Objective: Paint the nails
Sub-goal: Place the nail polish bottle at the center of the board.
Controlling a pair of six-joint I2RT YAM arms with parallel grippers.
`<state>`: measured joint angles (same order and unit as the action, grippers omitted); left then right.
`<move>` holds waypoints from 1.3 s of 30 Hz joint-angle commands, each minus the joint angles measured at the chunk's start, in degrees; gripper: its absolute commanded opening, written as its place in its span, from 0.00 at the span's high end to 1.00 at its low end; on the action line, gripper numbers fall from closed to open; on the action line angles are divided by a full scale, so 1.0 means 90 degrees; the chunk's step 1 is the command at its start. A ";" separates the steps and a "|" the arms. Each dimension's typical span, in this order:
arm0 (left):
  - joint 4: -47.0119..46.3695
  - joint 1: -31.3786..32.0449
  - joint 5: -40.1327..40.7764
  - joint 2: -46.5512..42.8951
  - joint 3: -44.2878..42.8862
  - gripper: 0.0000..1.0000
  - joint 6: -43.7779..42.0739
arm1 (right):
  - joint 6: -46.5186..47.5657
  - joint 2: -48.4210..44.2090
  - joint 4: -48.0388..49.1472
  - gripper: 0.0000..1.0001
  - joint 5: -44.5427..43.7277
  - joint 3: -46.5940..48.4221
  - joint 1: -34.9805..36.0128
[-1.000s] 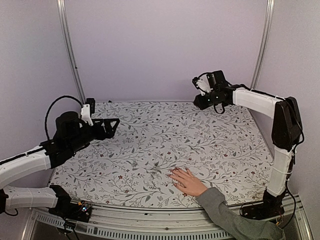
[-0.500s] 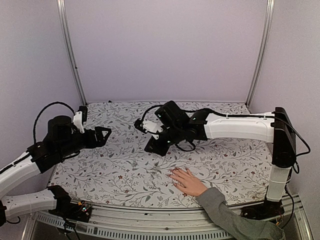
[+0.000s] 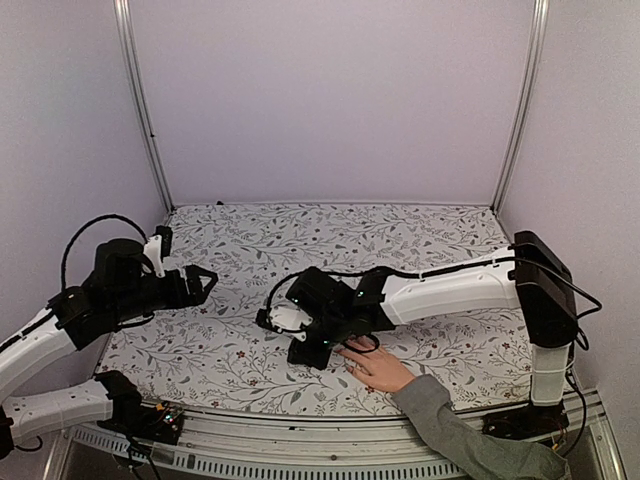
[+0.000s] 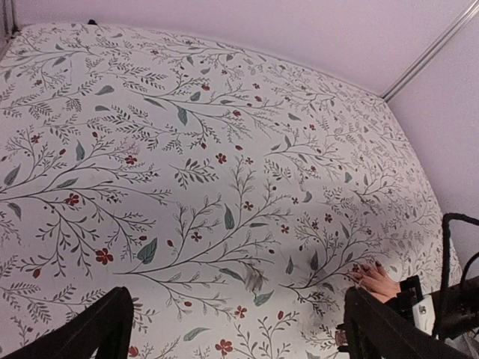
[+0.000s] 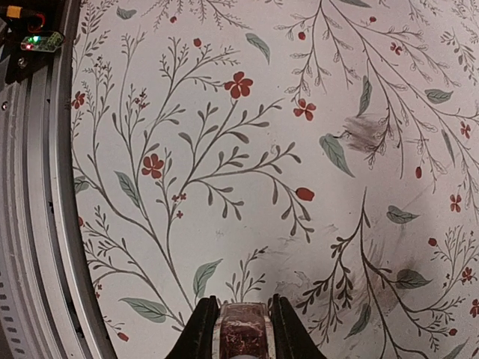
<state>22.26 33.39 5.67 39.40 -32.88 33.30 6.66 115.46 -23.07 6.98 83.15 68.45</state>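
Observation:
A light-skinned hand point(image 3: 375, 365) with a grey sleeve point(image 3: 455, 435) lies flat on the floral cloth near the front edge. Its nails point(image 4: 364, 267) look dark red in the left wrist view; in the top view they are too small to make out. My right gripper point(image 3: 305, 353) hovers low just left of the fingertips. Its jaws are shut on a small clear bottle with dark red contents point(image 5: 243, 336). My left gripper point(image 3: 205, 282) hangs over the left side of the table, open with nothing between its fingers point(image 4: 97, 329).
The floral cloth point(image 3: 420, 250) covers the table and carries grey smudges point(image 4: 254, 275). A metal rail with a small lit circuit board point(image 5: 34, 37) runs along the near edge. Frame posts point(image 3: 140, 110) and walls close in the back and sides.
My right arm swung from the far right corner across and down to the front centre, beside the hand. My left arm drew back a little to the left. The hand stayed put.

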 commanded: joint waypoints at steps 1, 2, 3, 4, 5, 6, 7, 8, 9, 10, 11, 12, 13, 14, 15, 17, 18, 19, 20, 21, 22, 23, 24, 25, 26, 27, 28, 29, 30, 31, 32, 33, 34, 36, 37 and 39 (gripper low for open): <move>0.0189 0.0134 -0.0082 0.0102 -0.0113 0.00 0.0098 | -0.0227 0.0135 0.0489 1.00 -0.0021 -0.0209 0.0091; 0.0190 0.0167 -0.0062 0.0142 -0.0123 0.00 0.0078 | -0.0263 0.0170 0.0547 1.00 -0.0015 -0.0248 0.0120; 0.0192 0.0194 -0.0043 0.0190 -0.0133 0.00 0.0050 | -0.0305 0.0223 0.0620 1.00 -0.0019 -0.0281 0.0156; 0.0192 0.0226 -0.0010 0.0236 -0.0134 0.00 0.0026 | -0.0321 0.0256 0.0647 0.99 -0.0053 -0.0299 0.0193; 0.0193 0.0261 0.0030 0.0284 -0.0135 0.00 0.0010 | -0.0343 0.0303 0.0688 0.99 -0.0075 -0.0308 0.0219; 0.0190 0.0288 0.0054 0.0332 -0.0139 0.00 0.0000 | -0.0355 0.0335 0.0713 0.98 -0.0089 -0.0318 0.0238; 0.0186 0.0319 0.0056 0.0390 -0.0152 0.00 -0.0014 | -0.0358 0.0384 0.0723 0.98 -0.0105 -0.0314 0.0254; 0.0191 0.0349 0.0072 0.0447 -0.0168 0.00 -0.0040 | -0.0359 0.0418 0.0743 0.97 -0.0124 -0.0320 0.0265; 0.0196 0.0382 0.0091 0.0498 -0.0187 0.00 -0.0047 | -0.0359 0.0454 0.0760 0.97 -0.0151 -0.0331 0.0274; 0.0198 0.0421 0.0112 0.0541 -0.0205 0.00 -0.0055 | -0.0359 0.0475 0.0763 0.96 -0.0167 -0.0340 0.0282; 0.0193 0.0458 0.0142 0.0567 -0.0217 0.00 -0.0062 | -0.0354 0.0511 0.0773 0.96 -0.0186 -0.0347 0.0288; 0.0198 0.0494 0.0171 0.0597 -0.0238 0.00 -0.0063 | -0.0349 0.0527 0.0788 0.96 -0.0203 -0.0363 0.0286; 0.0191 0.0528 0.0204 0.0625 -0.0251 0.00 -0.0064 | -0.0349 0.0544 0.0802 0.96 -0.0214 -0.0378 0.0294; 0.0192 0.0553 0.0238 0.0644 -0.0264 0.00 -0.0072 | -0.0349 0.0576 0.0819 0.96 -0.0223 -0.0390 0.0297; 0.0194 0.0583 0.0266 0.0662 -0.0277 0.00 -0.0073 | -0.0354 0.0591 0.0829 0.96 -0.0236 -0.0395 0.0298; 0.0193 0.0627 0.0331 0.0706 -0.0298 0.00 -0.0059 | -0.0367 0.0624 0.0839 0.95 -0.0260 -0.0419 0.0302; 0.0190 0.0656 0.0354 0.0739 -0.0299 0.00 -0.0058 | -0.0373 0.0641 0.0849 0.93 -0.0284 -0.0421 0.0305; 0.0191 0.0683 0.0357 0.0774 -0.0298 0.00 -0.0048 | -0.0385 0.0647 0.0861 0.90 -0.0294 -0.0436 0.0306; 0.0175 0.0703 0.0364 0.0812 -0.0289 0.00 -0.0044 | -0.0387 0.0640 0.0878 0.87 -0.0297 -0.0447 0.0305; 0.0165 0.0727 0.0363 0.0859 -0.0296 0.00 -0.0054 | -0.0410 0.0638 0.0881 0.84 -0.0299 -0.0459 0.0305; 0.0171 0.0755 0.0366 0.0902 -0.0306 0.00 -0.0076 | -0.0420 0.0633 0.0898 0.79 -0.0277 -0.0460 0.0310; 0.0182 0.0785 0.0361 0.0950 -0.0318 0.00 -0.0106 | -0.0433 0.0629 0.0910 0.74 -0.0257 -0.0482 0.0306; 0.0206 0.0810 0.0369 0.0997 -0.0345 0.00 -0.0138 | -0.0455 0.0606 0.0933 0.70 -0.0233 -0.0509 0.0313; 0.0224 0.0830 0.0367 0.1039 -0.0370 0.00 -0.0177 | -0.0468 0.0577 0.0967 0.68 -0.0216 -0.0538 0.0306; 0.0242 0.0843 0.0353 0.1079 -0.0398 0.00 -0.0207 | -0.0482 0.0540 0.1002 0.65 -0.0214 -0.0568 0.0305; 0.0260 0.0855 0.0340 0.1109 -0.0437 0.00 -0.0238 | -0.0485 0.0511 0.1034 0.62 -0.0205 -0.0588 0.0305; 0.0282 0.0867 0.0322 0.1135 -0.0462 0.00 -0.0264 | -0.0499 0.0454 0.1082 0.60 -0.0200 -0.0617 0.0310; 0.0285 0.0882 0.0302 0.1160 -0.0479 0.00 -0.0312 | -0.0512 0.0419 0.1118 0.56 -0.0186 -0.0637 0.0306; 0.0290 0.0889 0.0283 0.1176 -0.0502 0.00 -0.0349 | -0.0529 0.0375 0.1147 0.54 -0.0163 -0.0657 0.0305; 0.0290 0.0903 0.0238 0.1188 -0.0522 0.00 -0.0389 | -0.0547 0.0316 0.1192 0.51 -0.0139 -0.0682 0.0311; 0.0290 0.0917 0.0195 0.1189 -0.0539 0.00 -0.0426 | -0.0552 0.0274 0.1247 0.49 -0.0124 -0.0724 0.0308; 0.0290 0.0935 0.0148 0.1180 -0.0557 0.00 -0.0471 | -0.0561 0.0214 0.1300 0.46 -0.0129 -0.0785 0.0306; 0.0295 0.0952 0.0099 0.1166 -0.0582 0.00 -0.0502 | -0.0585 0.0158 0.1362 0.43 -0.0123 -0.0850 0.0305; 0.0305 0.0999 -0.0038 0.1142 -0.0633 0.00 -0.0639 | -0.0609 -0.0066 0.1536 0.36 -0.0105 -0.1007 0.0305; 0.0337 0.1018 -0.0100 0.1139 -0.0667 0.00 -0.0720 | -0.0626 -0.0161 0.1650 0.32 -0.0107 -0.1117 0.0305; 0.0442 0.1067 -0.0237 0.1189 -0.0786 0.00 -0.0918 | -0.0651 -0.0466 0.1878 0.25 -0.0123 -0.1357 0.0305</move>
<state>24.88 41.47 6.50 49.93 -37.06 28.99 1.87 117.12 -10.83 5.74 73.82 70.87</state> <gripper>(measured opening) 0.996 0.704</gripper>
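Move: The right hand holds the nail polish bottle over the open board; the spot where the bottle will go lies about 2 cm back and some 5 cm below it, with no real sideways offset. The person's hand lies roughly 4 cm ahead, 15 cm to the right and 6 cm below; the board's near edge is about 11 cm back. From the idle left hand, the spot is about 8 cm back, 15 cm right and 17 cm below. The right hand, still pinching the nail polish bottle, sinks almost straight down about 4.5 cm to the board, easing back 1.5 cm or so beside the person's fingertips, pauses there, then spreads its fingers from nearly shut to well open and lets go of the bottle, staying low around it with only a slight lift begun. Meanwhile the open, empty left hand drifts about 4 cm to its right and some 2.5 cm down, turning about 10 degrees clockwise and touching nothing. ##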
